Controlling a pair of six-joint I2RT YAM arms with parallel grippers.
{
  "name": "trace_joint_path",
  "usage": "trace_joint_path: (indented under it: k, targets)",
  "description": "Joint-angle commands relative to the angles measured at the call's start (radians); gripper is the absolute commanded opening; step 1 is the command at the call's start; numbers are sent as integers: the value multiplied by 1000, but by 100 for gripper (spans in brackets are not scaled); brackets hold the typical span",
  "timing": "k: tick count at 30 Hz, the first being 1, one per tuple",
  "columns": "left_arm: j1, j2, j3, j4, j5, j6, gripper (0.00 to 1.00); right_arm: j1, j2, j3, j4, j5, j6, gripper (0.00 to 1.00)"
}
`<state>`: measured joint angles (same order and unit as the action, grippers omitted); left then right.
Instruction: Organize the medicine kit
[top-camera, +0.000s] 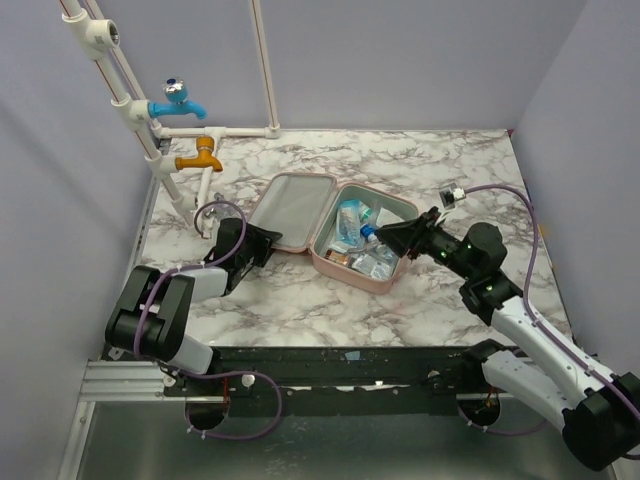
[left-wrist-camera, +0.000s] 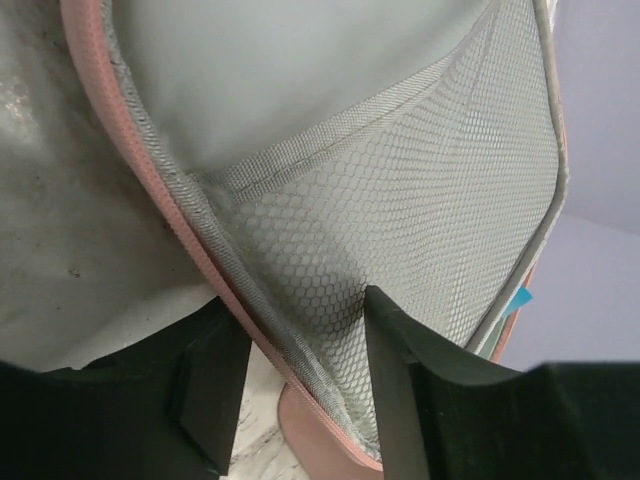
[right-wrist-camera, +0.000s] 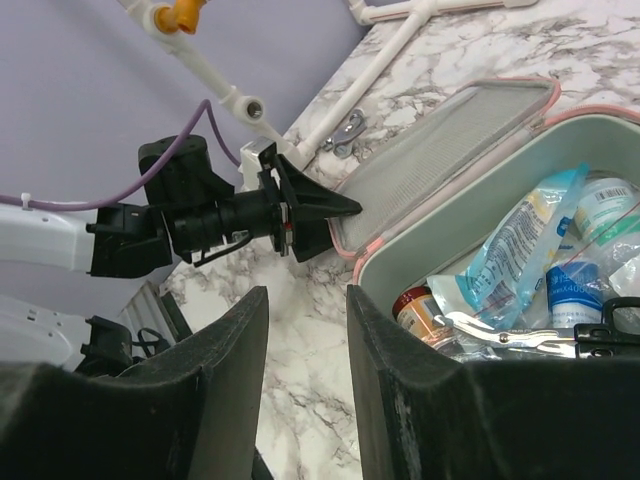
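Note:
The pale pink medicine kit (top-camera: 345, 274) lies open on the marble table, its grey mesh-lined lid (top-camera: 295, 203) flat to the left. The base holds sachets (top-camera: 350, 225), small bottles (right-wrist-camera: 415, 305) and a metal tool (right-wrist-camera: 520, 338). My left gripper (top-camera: 268, 243) straddles the lid's near-left edge. In the left wrist view the pink rim (left-wrist-camera: 215, 270) and mesh (left-wrist-camera: 420, 200) pass between its fingers (left-wrist-camera: 215, 385), with a gap on the left side. My right gripper (top-camera: 388, 238) hovers at the base's right side, open, with nothing between its fingers (right-wrist-camera: 225, 360).
A blue tap (top-camera: 180, 103) and an orange tap (top-camera: 200, 158) hang on white pipes (top-camera: 265, 70) at the back left. A small metal hook (right-wrist-camera: 345, 130) lies by the pipe foot. Lilac walls close the table on three sides.

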<state>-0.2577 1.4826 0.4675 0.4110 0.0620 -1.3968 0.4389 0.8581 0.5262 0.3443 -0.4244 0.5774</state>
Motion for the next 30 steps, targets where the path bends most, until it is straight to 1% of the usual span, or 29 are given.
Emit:
trace_joint_path:
  k: [1,4,9,10,13,18,22,26,30]
  targets:
    - [-6,4,19,52,-39,-16,42,6,4,-11,31,-34,10,40]
    - [-6,-17,25,44,-50,3,29,7,3,-15,34,-37,11,40]
    - [-11,-52,28,26,-54,40,11,7,16,-19,35,-35,13,39]
    - [-13,-59,26,22,-77,47,7,8,17,-19,33,-32,13,39]
    - [-19,-82,19,14,-97,74,0,9,22,-17,22,-18,12,39]
    - [-45,-150,8,-10,-167,136,0,10,26,-11,-3,0,4,38]
    - [-86,-203,23,-65,-236,213,0,11,27,-12,-12,11,0,38]
    - [-128,-237,10,-32,-272,296,0,10,33,-12,-24,24,-5,38]
    - [-191,-284,3,-46,-363,393,0,11,42,-8,-60,54,-12,39]
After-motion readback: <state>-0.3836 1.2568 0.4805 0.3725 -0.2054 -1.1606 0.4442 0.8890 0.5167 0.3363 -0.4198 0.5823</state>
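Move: The edge of the medicine kit's open lid, at its near left corner, already runs between the left hand's half-open fingers. The kit's box sits about 18 cm to the right and 1 cm ahead, at much the same height; inside it the brown bottle lies 14 cm right and 2 cm back. From the idle right hand the lid edge is roughly 24 cm left, 8 cm ahead and 20 cm below. The left fingers close and pinch the lid's edge, then raise it some 7 cm, tipping up about 15 degrees. ##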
